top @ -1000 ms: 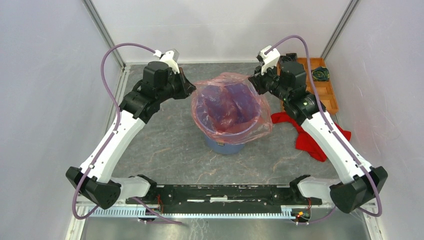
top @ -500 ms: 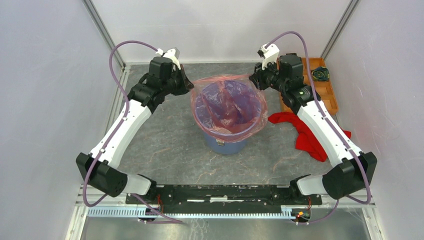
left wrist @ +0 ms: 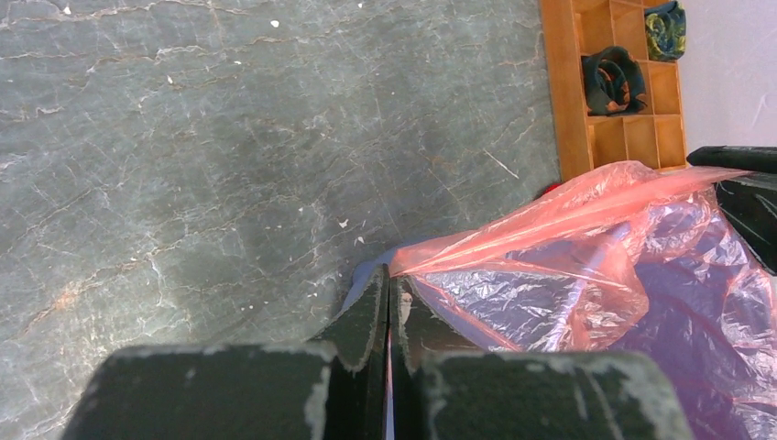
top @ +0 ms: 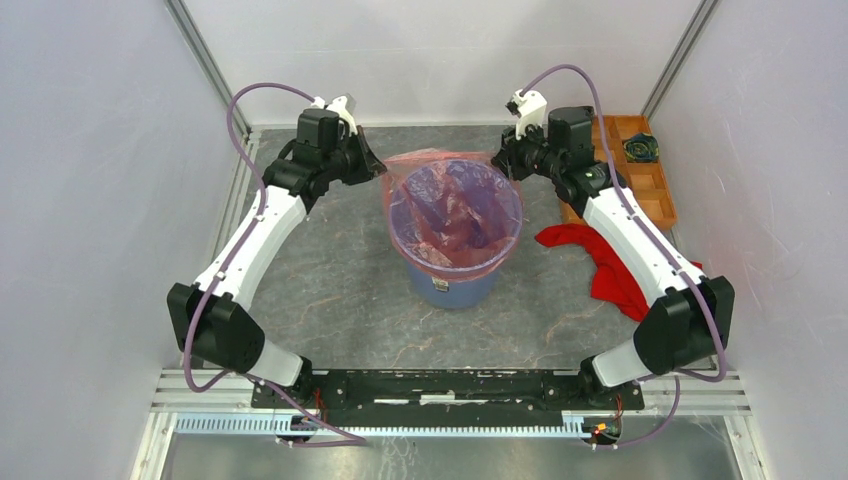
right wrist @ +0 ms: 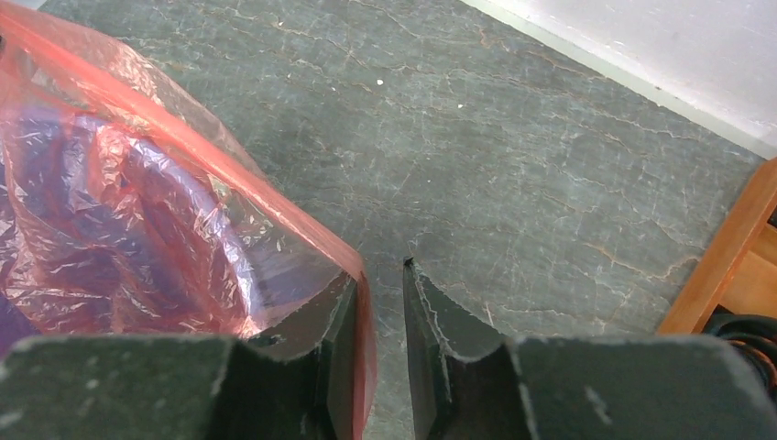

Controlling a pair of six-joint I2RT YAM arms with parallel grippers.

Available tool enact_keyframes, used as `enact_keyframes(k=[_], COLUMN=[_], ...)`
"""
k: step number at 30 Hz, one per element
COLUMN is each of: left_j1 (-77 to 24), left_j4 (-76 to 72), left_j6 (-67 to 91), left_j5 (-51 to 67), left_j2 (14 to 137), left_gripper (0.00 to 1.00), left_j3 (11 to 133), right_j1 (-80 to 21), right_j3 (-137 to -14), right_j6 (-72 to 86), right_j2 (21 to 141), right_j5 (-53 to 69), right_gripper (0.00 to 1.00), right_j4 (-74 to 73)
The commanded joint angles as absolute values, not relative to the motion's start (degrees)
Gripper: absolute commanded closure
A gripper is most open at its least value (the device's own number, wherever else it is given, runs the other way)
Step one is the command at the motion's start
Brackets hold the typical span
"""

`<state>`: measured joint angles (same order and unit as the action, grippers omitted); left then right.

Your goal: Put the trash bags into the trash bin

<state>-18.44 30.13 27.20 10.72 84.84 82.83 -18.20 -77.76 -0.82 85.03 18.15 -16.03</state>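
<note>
The trash bin (top: 450,288), a round blue bucket, stands mid-table. The thin red-pink trash bag (top: 455,210) lines it, its mouth spread over the rim. My left gripper (top: 380,172) is at the rim's far left, shut on the bag's edge; in the left wrist view the film (left wrist: 586,275) runs out from between the closed jaws (left wrist: 389,280). My right gripper (top: 500,165) is at the rim's far right with its jaws apart. In the right wrist view (right wrist: 380,270) the bag's edge (right wrist: 137,211) lies against the left finger (right wrist: 339,321), with bare table showing in the gap.
An orange compartmented tray (top: 640,170) with dark items sits at the back right. A solid red cloth (top: 610,265) lies right of the bin, under the right arm. Enclosure walls and corner posts stand close behind both grippers.
Both grippers moved down and the bag's mouth settled lower and tighter around the bin's rim. The right gripper's jaws parted, releasing the film; the left stayed shut on it.
</note>
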Motion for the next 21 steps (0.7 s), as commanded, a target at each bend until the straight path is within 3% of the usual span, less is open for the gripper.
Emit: enact_keyframes(k=[1, 14, 21], left_j1=[-17.84, -17.84, -17.84], left_j4=[27.65, 24.56, 21.74], left_j6=[27.95, 29.65, 30.96], left_j5=[14.55, 22.52, 24.33], left_j2=[82.50, 77.50, 76.18], left_gripper=[0.98, 0.98, 0.98], left_j3=[80.01, 70.07, 66.03], right_j1=[-17.76, -17.69, -16.79], right_j3=[-75.79, -75.04, -85.33], right_j6=[1.37, 1.49, 5.00], right_j2=[83.19, 79.51, 76.65], right_j5=[19.42, 13.73, 1.36], right_gripper=[0.70, 0.52, 0.12], right_j4=[-15.35, -21.52, -34.73])
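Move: Below and behind the left hand, which still grips the bag's left edge, the trash bin's mouth is centred about 13 cm to its right, 7 cm back and 4 cm down. From the right hand, whose inner finger carries the hem, that mouth is some 10 cm left, 7 cm back and 4 cm lower. The red cloth lies about 23 cm right of the right hand and 8 cm back, the wooden organizer 27 cm right and 16 cm farther out, both some 25 cm below. Drawing back and down about 5 cm each way, the left hand keeps its shut pinch and pulls the bag's edge down outside the bin's left rim, its fingers tipping down and swinging slightly clockwise. The right hand sinks and backs some 2.5 cm, then swings about 4 cm right, away from the mouth, spreading its fingers wide with the film still against the left finger. ##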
